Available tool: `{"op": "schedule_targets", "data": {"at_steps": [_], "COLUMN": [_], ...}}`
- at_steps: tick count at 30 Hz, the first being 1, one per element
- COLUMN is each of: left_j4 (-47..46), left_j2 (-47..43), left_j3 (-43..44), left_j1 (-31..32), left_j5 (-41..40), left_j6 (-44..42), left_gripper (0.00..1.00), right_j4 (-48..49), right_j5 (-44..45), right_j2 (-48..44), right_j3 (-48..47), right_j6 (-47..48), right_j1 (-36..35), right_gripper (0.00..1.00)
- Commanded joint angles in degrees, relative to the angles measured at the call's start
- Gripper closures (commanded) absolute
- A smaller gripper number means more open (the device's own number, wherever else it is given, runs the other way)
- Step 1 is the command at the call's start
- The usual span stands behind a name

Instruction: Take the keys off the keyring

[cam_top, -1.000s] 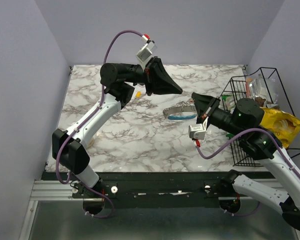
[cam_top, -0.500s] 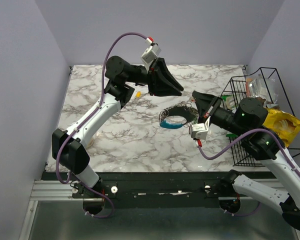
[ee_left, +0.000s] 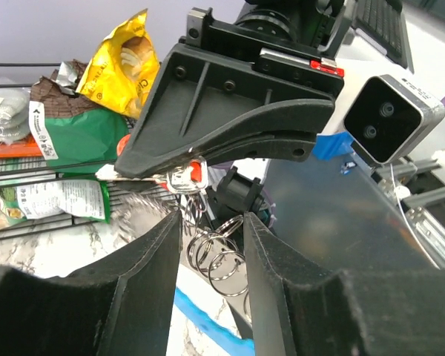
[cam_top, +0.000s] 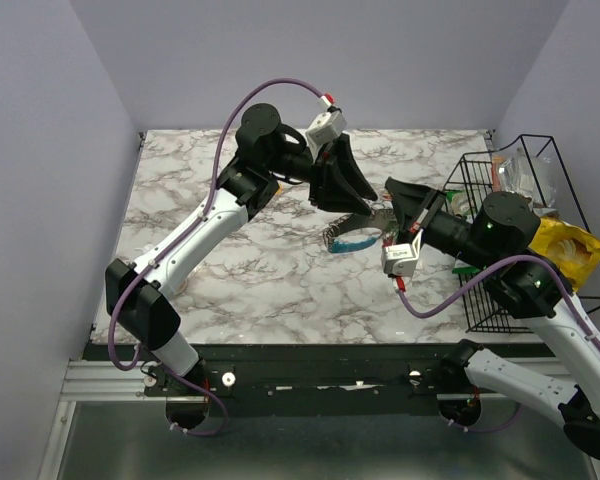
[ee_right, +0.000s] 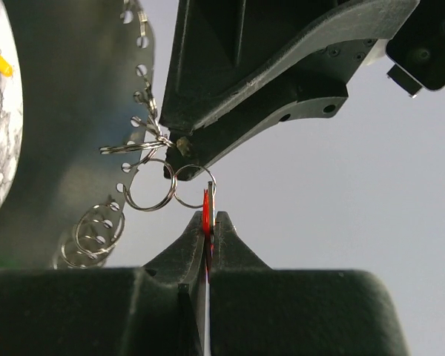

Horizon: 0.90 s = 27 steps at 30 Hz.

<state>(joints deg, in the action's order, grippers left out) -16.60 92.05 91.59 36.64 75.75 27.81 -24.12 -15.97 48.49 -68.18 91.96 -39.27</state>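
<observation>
My right gripper (ee_right: pixel 208 219) is shut on a red-headed key (ee_right: pixel 205 202), seen edge-on; it hangs by a small split ring (ee_right: pixel 193 186). In the top view the right gripper (cam_top: pixel 394 197) holds it above the table's middle, and the keyring (cam_top: pixel 354 234), grey with a blue part, hangs below. In the right wrist view the keyring's grey holed band (ee_right: pixel 141 81) carries more small rings (ee_right: pixel 96 231). My left gripper (cam_top: pixel 363 196) is just left of it, open. Its fingers (ee_left: pixel 144 274) flank several hanging rings (ee_left: pixel 224 258) without touching them; the red key (ee_left: pixel 196 172) shows above. A yellow key (ee_right: pixel 1 65) lies on the table.
A black wire basket (cam_top: pixel 525 165) stands at the table's right edge, holding snack bags, one yellow (cam_top: pixel 565 250). In the left wrist view the same bags (ee_left: pixel 67 133) lie behind the right gripper. The marble table (cam_top: pixel 230 280) stretches left and front.
My left gripper has opened and moved right, close to the right gripper. The keyring has swung and turned and still hangs from the right gripper's key.
</observation>
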Motion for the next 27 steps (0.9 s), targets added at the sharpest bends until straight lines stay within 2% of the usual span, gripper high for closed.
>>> {"op": "schedule_targets", "data": {"at_steps": [1,4,7,8,11,16,21,27], "left_j4": [10.43,16.41,29.66,36.83,45.92,45.78,44.90,40.34], "left_j2": [0.23,-0.12,0.32,0.58,1.99,1.90,1.90,0.77], "left_j3": [3.68,4.73,8.15,10.60,14.56,14.49,14.41,12.83], "left_j1": [1.15,1.94,3.08,3.43,4.75,5.19,5.28,5.28], "left_j5": [1.42,0.81,-1.64,-2.35,-4.55,-5.96,-6.05,-7.28], "left_j6": [-9.42,-13.65,-24.53,-31.00,-36.85,-36.96,-35.72,-32.57], "left_gripper": [0.53,0.54,0.55,0.55,0.57,0.70,0.72,0.80], "right_j4": [1.18,1.18,1.18,1.35,1.36,1.27,1.36,1.27], "right_j5": [-1.17,-1.08,-1.17,-1.26,-1.08,-1.17,-1.08,-1.17], "right_j2": [-0.06,-0.06,-0.06,-0.06,0.03,-0.24,-0.41,-0.50], "right_j3": [-1.87,-1.87,-2.04,-2.13,-2.39,-2.39,-2.57,-2.57], "right_j6": [-0.21,-0.12,0.06,0.06,0.06,0.23,0.24,0.32], "right_j1": [0.15,0.15,0.15,0.15,0.15,0.15,0.15,0.16], "right_gripper": [0.99,0.99,0.99,0.99,0.99,0.99,0.99,0.99]}}
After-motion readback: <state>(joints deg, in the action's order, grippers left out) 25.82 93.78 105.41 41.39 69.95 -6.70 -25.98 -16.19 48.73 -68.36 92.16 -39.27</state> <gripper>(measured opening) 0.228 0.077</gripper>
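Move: The linked split rings between the plate and the key lie about 2 cm to the left hand's right, level with it fore and aft and 1 cm lower. The red key is some 3 cm to its right and 1 cm above; the curved plate's middle is about 2 cm back and 6 cm down, neither left nor right. From the right hand, already holding that key, the rings are about 1 cm left and 2 cm below, with no forward offset. The left fingertips come in among the linked split rings beside the held key and close partway around them, their gap shrinking to about half. To get there the left hand draws back and to the right, then sinks, under 3 cm in all, with some 10 degrees of wrist tilt. The right hand keeps its pinch on the red key almost in place, sinking slightly at the end. ##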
